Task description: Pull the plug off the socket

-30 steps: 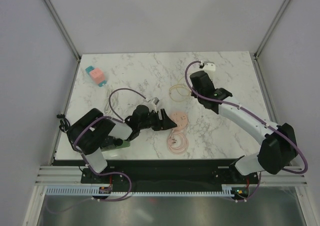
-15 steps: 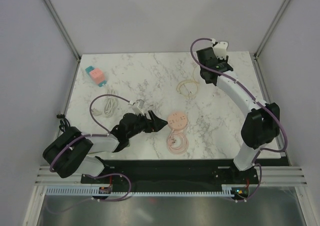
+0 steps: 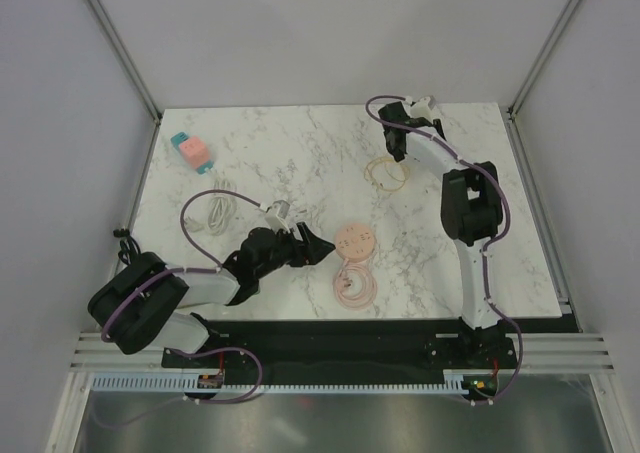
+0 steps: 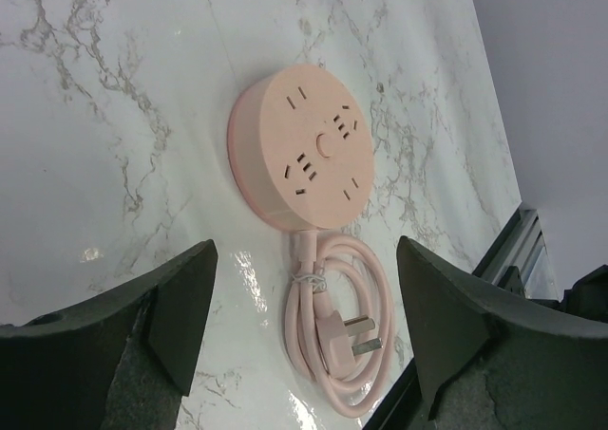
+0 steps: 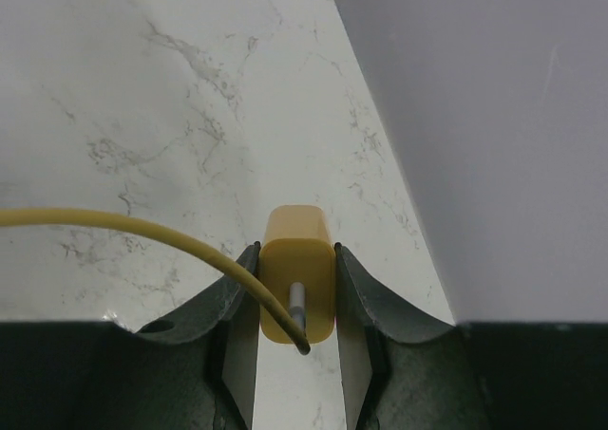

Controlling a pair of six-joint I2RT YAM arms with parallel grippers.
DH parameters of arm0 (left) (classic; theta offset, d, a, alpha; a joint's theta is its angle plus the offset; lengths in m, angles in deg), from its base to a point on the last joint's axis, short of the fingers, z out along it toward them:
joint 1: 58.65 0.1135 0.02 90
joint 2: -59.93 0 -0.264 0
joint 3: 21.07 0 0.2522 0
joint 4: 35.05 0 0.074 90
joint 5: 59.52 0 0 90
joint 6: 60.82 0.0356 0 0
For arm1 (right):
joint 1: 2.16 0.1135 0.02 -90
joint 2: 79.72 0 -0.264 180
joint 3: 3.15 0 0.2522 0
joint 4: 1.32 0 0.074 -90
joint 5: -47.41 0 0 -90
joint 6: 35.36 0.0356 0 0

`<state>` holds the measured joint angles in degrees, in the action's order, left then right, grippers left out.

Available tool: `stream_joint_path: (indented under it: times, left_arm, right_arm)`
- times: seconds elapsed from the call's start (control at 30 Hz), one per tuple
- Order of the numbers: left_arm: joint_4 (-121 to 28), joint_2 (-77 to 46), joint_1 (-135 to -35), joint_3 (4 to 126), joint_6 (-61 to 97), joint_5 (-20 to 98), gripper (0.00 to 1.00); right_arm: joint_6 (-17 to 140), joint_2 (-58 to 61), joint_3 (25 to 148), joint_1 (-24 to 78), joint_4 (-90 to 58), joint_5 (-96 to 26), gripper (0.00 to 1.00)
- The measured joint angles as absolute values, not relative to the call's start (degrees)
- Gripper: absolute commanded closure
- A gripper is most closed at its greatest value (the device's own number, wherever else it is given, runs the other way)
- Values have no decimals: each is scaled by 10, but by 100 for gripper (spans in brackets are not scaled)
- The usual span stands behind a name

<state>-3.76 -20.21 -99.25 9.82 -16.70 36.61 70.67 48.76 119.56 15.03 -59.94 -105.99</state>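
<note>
The round pink socket lies flat on the marble, and in the left wrist view the socket has nothing in its slots. Its own pink cord is coiled beside it. My left gripper is open, low over the table just short of the socket, also seen from above as the left gripper. My right gripper is shut on a yellow plug, held above the far right of the table. A yellow cable trails from the plug down to a loop of cable.
A teal and pink block sits at the far left. A white cable lies behind my left arm. The back wall stands close beyond the right gripper. A metal frame rail borders the table's near edge.
My right arm has swung from mid-table to the far right corner with the yellow plug, dragging the yellow cable after it. My left arm drew back from the socket, then stayed still.
</note>
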Motion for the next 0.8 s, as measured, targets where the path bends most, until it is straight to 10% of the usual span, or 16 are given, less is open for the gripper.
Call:
stream_joint_path:
  times: [0.8]
  left_arm:
    - [-38, -211, -1003, 100, -166, 366, 19]
  right_arm:
    - [652, 618, 1296, 153, -611, -988, 31]
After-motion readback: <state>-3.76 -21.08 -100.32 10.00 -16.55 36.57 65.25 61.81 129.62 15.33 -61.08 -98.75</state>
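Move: The plug is already in the right hand's fingers; the bare table spot it is taken to lies about 2 cm ahead of that hand, 1 cm to its left and roughly 8 cm below. Its yellow cable loop lies some 13 cm to the hand's left and 7 cm back, the socket about 24 cm left and 21 cm back, both on the table. From the left hand, the spot is about 27 cm ahead, 32 cm to its right and 3 cm lower. The plug, still pinched by the right hand at first, is lowered about 7 cm to the bare table beyond its cable loop, the hand easing some 3 cm forward and its fingers tipping about 10 degrees further down. With the descent all but over, the fingers open and let go, while the hand drifts slightly left. ##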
